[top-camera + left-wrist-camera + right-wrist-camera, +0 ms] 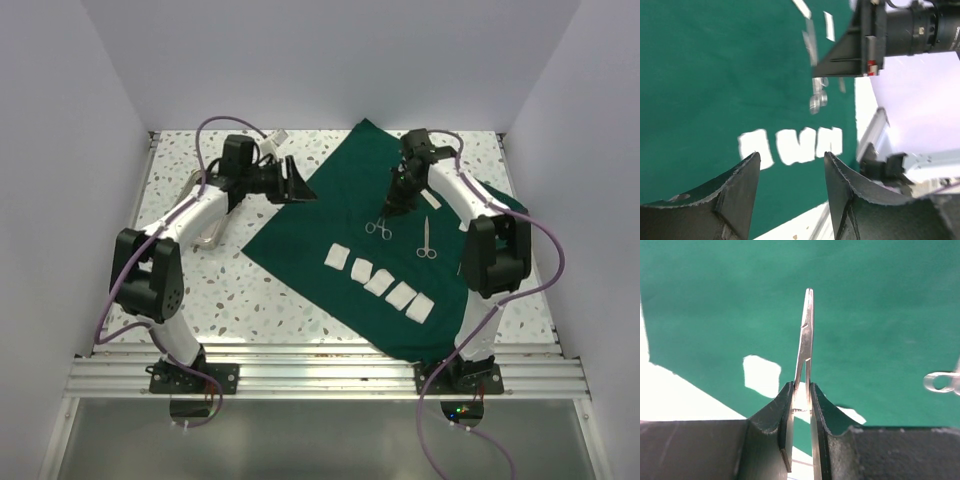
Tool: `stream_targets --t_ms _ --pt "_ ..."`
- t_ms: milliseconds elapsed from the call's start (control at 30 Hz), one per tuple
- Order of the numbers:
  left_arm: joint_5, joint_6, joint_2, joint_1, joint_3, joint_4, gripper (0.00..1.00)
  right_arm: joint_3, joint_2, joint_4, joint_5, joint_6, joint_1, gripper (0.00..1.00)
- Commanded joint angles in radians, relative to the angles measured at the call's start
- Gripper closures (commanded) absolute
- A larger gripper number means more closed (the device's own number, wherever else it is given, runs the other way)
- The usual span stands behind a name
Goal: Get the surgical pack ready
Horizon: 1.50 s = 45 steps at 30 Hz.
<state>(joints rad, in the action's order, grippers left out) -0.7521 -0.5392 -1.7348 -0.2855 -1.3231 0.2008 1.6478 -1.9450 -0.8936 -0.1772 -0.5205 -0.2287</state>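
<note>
The surgical pack is a dark green drape (330, 215) spread flat as a wide sheet across the table's middle and right. Several white gauze squares (380, 280) lie on it in a slanted row, also seen in the left wrist view as gauze squares (790, 145). My right gripper (393, 205) hangs over the drape's middle, shut on a slim metal instrument (807, 320) whose closed tips stick out past the fingers of the right gripper (801, 385). My left gripper (303, 185) stands open over the drape's left edge; the left gripper (792, 160) has nothing between its fingers.
One ring-handled metal instrument lies on the drape above the gauze row. A shiny metal tray (207, 232) shows partly under the left arm. Bare speckled tabletop (270, 300) lies left of the drape. White walls close in three sides.
</note>
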Motion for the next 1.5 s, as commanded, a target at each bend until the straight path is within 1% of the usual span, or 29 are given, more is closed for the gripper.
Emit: stream_targets --t_ms 0,133,233,367,567,667,733,800,867,900,933,967,1000,1033,1067,1100,1133,1167,1200,1233,1267,1300,1333,1367,1400,1433,1467 --pt "-0.109 -0.059 -0.005 -0.075 0.001 -0.135 0.42 0.009 0.089 0.065 -0.106 -0.033 -0.078 1.00" --pt "-0.096 -0.082 -0.015 -0.119 0.013 -0.144 0.43 0.026 0.100 0.085 -0.136 -0.078 -0.127 1.00" --pt "-0.084 -0.073 -0.019 -0.142 0.019 -0.118 0.43 0.041 0.113 0.091 -0.139 -0.096 -0.153 1.00" --pt "-0.075 -0.058 -0.012 -0.159 0.033 -0.089 0.43 0.038 0.132 0.099 -0.145 -0.115 -0.164 1.00" --pt "-0.020 -0.007 0.004 -0.201 0.056 -0.017 0.44 0.037 0.158 0.108 -0.160 -0.124 -0.167 1.00" --pt "-0.015 -0.008 -0.005 -0.216 0.052 -0.015 0.44 0.038 0.167 0.107 -0.160 -0.130 -0.169 1.00" --pt "-0.023 -0.018 -0.014 -0.221 0.047 -0.029 0.47 0.038 0.170 0.110 -0.162 -0.131 -0.173 1.00" --pt "-0.013 -0.027 -0.019 -0.225 0.038 -0.031 0.52 0.040 0.172 0.108 -0.165 -0.133 -0.173 1.00" --pt "0.003 -0.022 -0.025 -0.225 0.027 -0.021 0.67 0.043 0.172 0.110 -0.166 -0.133 -0.175 1.00" --pt "0.016 -0.002 -0.028 -0.225 0.019 0.011 0.86 0.046 0.169 0.105 -0.168 -0.131 -0.175 1.00" --pt "0.032 0.010 -0.028 -0.225 0.009 0.031 0.95 0.049 0.164 0.101 -0.168 -0.130 -0.176 1.00" --pt "0.074 0.024 -0.028 -0.224 -0.011 0.054 1.00 0.058 0.161 0.094 -0.165 -0.128 -0.176 1.00" --pt "0.101 0.041 -0.028 -0.224 -0.025 0.108 1.00 0.063 0.156 0.082 -0.162 -0.122 -0.176 1.00" --pt "0.132 0.082 -0.022 -0.222 -0.037 0.139 1.00 0.067 0.152 0.073 -0.148 -0.119 -0.176 0.83" --pt "0.199 0.102 -0.017 -0.215 -0.066 0.167 1.00 0.090 0.147 0.053 -0.137 -0.113 -0.175 0.73" --pt "0.239 0.123 -0.014 -0.208 -0.082 0.234 1.00 0.105 0.136 0.015 -0.114 -0.090 -0.173 0.64" --pt "0.281 0.163 -0.003 -0.199 -0.096 0.268 1.00 0.125 0.130 -0.013 -0.069 -0.073 -0.173 0.58" --pt "0.365 0.183 0.003 -0.175 -0.125 0.303 1.00 0.162 0.123 -0.037 -0.041 -0.056 -0.167 0.50" --pt "0.411 0.206 0.007 -0.161 -0.139 0.369 1.00 0.176 0.115 -0.075 -0.022 -0.027 -0.163 0.47" --pt "0.472 0.259 0.017 -0.150 -0.171 0.409 1.00 0.194 0.110 -0.091 0.008 -0.013 -0.158 0.45" --pt "0.597 0.286 0.020 -0.130 -0.186 0.448 1.00 0.201 0.109 -0.105 0.019 -0.004 -0.144 0.41" --pt "0.649 0.312 0.020 -0.118 -0.197 0.509 1.00 0.201 0.106 -0.120 0.024 0.013 -0.138 0.41" --pt "0.702 0.358 0.021 -0.103 -0.209 0.534 1.00 0.193 0.109 -0.123 0.025 0.017 -0.129 0.40" --pt "0.817 0.378 0.023 -0.072 -0.209 0.557 1.00 0.185 0.109 -0.122 0.021 0.023 -0.111 0.39" --pt "0.871 0.402 0.026 -0.057 -0.208 0.590 1.00 0.176 0.110 -0.120 0.018 0.028 -0.103 0.39" --pt "1.001 0.442 0.026 -0.034 -0.200 0.607 1.00 0.161 0.116 -0.119 0.015 0.031 -0.086 0.39" --pt "1.063 0.461 0.024 -0.021 -0.191 0.618 1.00 0.153 0.119 -0.119 0.013 0.033 -0.080 0.39"
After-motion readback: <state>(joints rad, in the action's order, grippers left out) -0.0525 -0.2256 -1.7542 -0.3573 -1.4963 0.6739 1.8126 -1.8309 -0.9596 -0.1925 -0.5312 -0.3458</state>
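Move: The clamp, already held by its handle part in the right fingers, lies some 20 cm to the left hand's right, about 2 cm farther out and 9 cm lower; the nearest gauze is about 7 cm right, 6 cm back and 19 cm below. From the right hand, the open left gripper is about 20 cm left, 1 cm back and 9 cm higher, and the straight scissors lie 11 cm right, 1 cm back, 10 cm below. The right hand carries the clamp about 10 cm left and 7 cm up while the open left hand draws back and right by 7 or 8 cm each, sinking slightly, and pinches its ring end. The right fingers then open and back off some 3 cm up and right, as the left hand swings about 14 cm left and 8 cm forward towards the tray, rolling some 40 degrees. ##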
